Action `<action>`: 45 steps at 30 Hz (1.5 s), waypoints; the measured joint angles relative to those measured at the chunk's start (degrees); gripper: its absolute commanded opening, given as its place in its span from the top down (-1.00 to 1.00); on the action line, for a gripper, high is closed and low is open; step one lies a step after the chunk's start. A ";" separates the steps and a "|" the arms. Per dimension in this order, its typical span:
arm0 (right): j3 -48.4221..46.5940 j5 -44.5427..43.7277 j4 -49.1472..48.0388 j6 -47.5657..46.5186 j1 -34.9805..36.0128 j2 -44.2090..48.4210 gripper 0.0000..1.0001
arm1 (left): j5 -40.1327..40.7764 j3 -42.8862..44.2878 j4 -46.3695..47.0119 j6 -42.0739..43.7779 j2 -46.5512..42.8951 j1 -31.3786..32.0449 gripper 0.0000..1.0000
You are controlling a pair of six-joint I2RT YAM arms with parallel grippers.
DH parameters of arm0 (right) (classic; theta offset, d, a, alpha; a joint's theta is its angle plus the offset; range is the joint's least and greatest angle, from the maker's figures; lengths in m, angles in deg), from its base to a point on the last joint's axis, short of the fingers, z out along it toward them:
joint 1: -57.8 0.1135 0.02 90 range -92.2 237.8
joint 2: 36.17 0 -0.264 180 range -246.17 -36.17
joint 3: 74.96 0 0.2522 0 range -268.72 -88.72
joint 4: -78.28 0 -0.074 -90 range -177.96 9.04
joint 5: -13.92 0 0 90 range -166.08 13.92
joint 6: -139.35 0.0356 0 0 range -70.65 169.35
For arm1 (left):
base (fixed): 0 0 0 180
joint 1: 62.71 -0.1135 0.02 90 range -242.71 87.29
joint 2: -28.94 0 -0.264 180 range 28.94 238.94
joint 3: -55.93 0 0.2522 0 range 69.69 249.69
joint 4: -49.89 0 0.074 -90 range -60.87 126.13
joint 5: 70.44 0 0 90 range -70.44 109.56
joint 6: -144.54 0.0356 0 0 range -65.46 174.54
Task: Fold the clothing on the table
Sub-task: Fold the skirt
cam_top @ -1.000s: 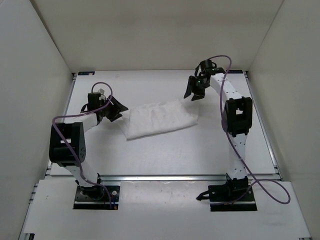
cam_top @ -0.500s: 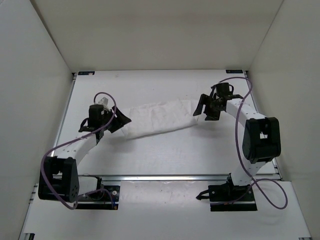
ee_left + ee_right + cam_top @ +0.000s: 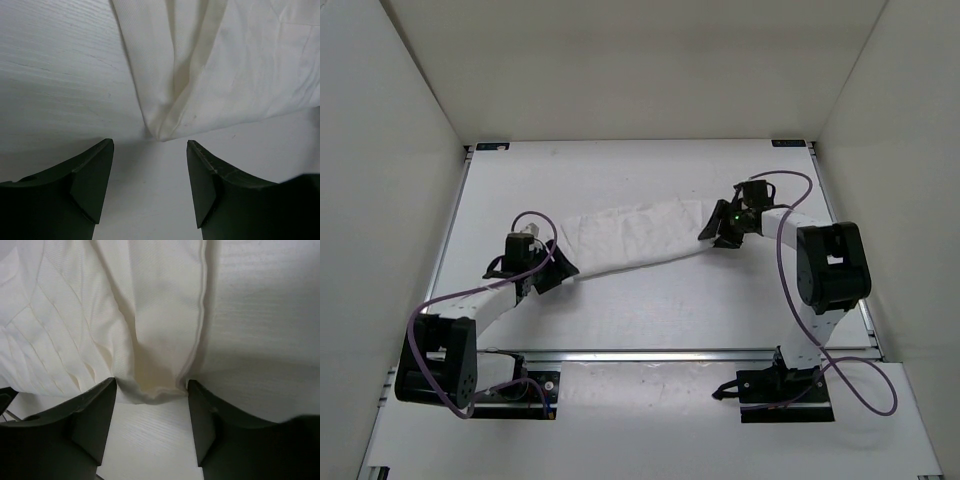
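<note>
The clothing point(image 3: 635, 232) lies on the table point(image 3: 650, 305) as a long, creased white band running from near left to far right. My left gripper point(image 3: 563, 268) is open at the band's left end; in the left wrist view a pointed corner of the clothing point(image 3: 200, 65) ends just ahead of the left gripper point(image 3: 149, 145), apart from both fingers. My right gripper point(image 3: 713, 228) is open at the right end. In the right wrist view a bunched hem of the clothing point(image 3: 150, 340) sits between the tips of the right gripper point(image 3: 151, 384), not pinched.
White walls enclose the table on three sides. A metal rail point(image 3: 650, 353) runs along the near edge, with both arm bases point(image 3: 510, 390) point(image 3: 785, 390) on the near side of it. Purple cables point(image 3: 790, 195) loop off each arm. Bare tabletop lies beyond and in front of the band.
The clothing stayed a long band, almost unchanged. Both arms dropped low; the left gripper slid nearer along the left end, and the right gripper came down to the right end.
</note>
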 measured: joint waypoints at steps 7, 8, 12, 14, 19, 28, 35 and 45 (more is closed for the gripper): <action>1.40 0.98 -3.91 2.08 0.13 -1.88 1.00 | 2.43 0.90 2.58 -0.35 3.65 2.89 -0.45; 1.42 1.03 -4.00 2.08 0.15 -1.90 1.00 | 2.56 1.40 3.41 -0.57 4.68 3.34 -0.46; 1.42 1.05 -4.17 1.81 0.31 -1.90 1.00 | 3.67 2.58 7.37 -1.88 7.93 5.09 -0.05; 1.42 1.03 -4.13 1.53 0.26 -1.90 1.00 | 4.20 2.73 8.76 -3.04 9.40 5.77 0.46; 1.36 0.44 -1.79 -0.17 -1.29 -1.53 1.00 | 3.43 5.92 10.67 -3.58 15.32 8.55 1.00; -10.67 -9.70 15.50 -7.93 -2.84 3.78 1.00 | 1.53 10.97 17.66 -7.96 23.93 17.86 1.00; -17.53 -11.02 18.80 -10.16 8.33 7.80 1.00 | 0.20 11.54 21.84 -10.43 26.56 18.32 1.00; -24.68 -9.77 17.03 -8.74 24.79 3.19 1.00 | -0.13 11.58 22.88 -10.86 27.08 18.32 1.00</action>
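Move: The skirt lies as a wide strip with its near-left corner about 3 cm ahead, 3 cm right and 2 cm below the left hand; its far-left corner is some 15 cm ahead of that hand, and its near-right corner some 33 cm right and 10 cm ahead. The right hand already has that near-right corner between its open fingertips, about 1 cm below, with the far-right corner roughly 10 cm farther ahead. Lower the right gripper a centimetre and pinch the near-right corner; reach the left forward, right and down onto the near-left corner, shut it and drag the corner along the table about 9 cm right. Let the right swing right a little, then raise its corner some 13 cm and carry it left across the skirt towards the left hand, turning roughly 25 degrees counter-clockwise. Keep both shut. ##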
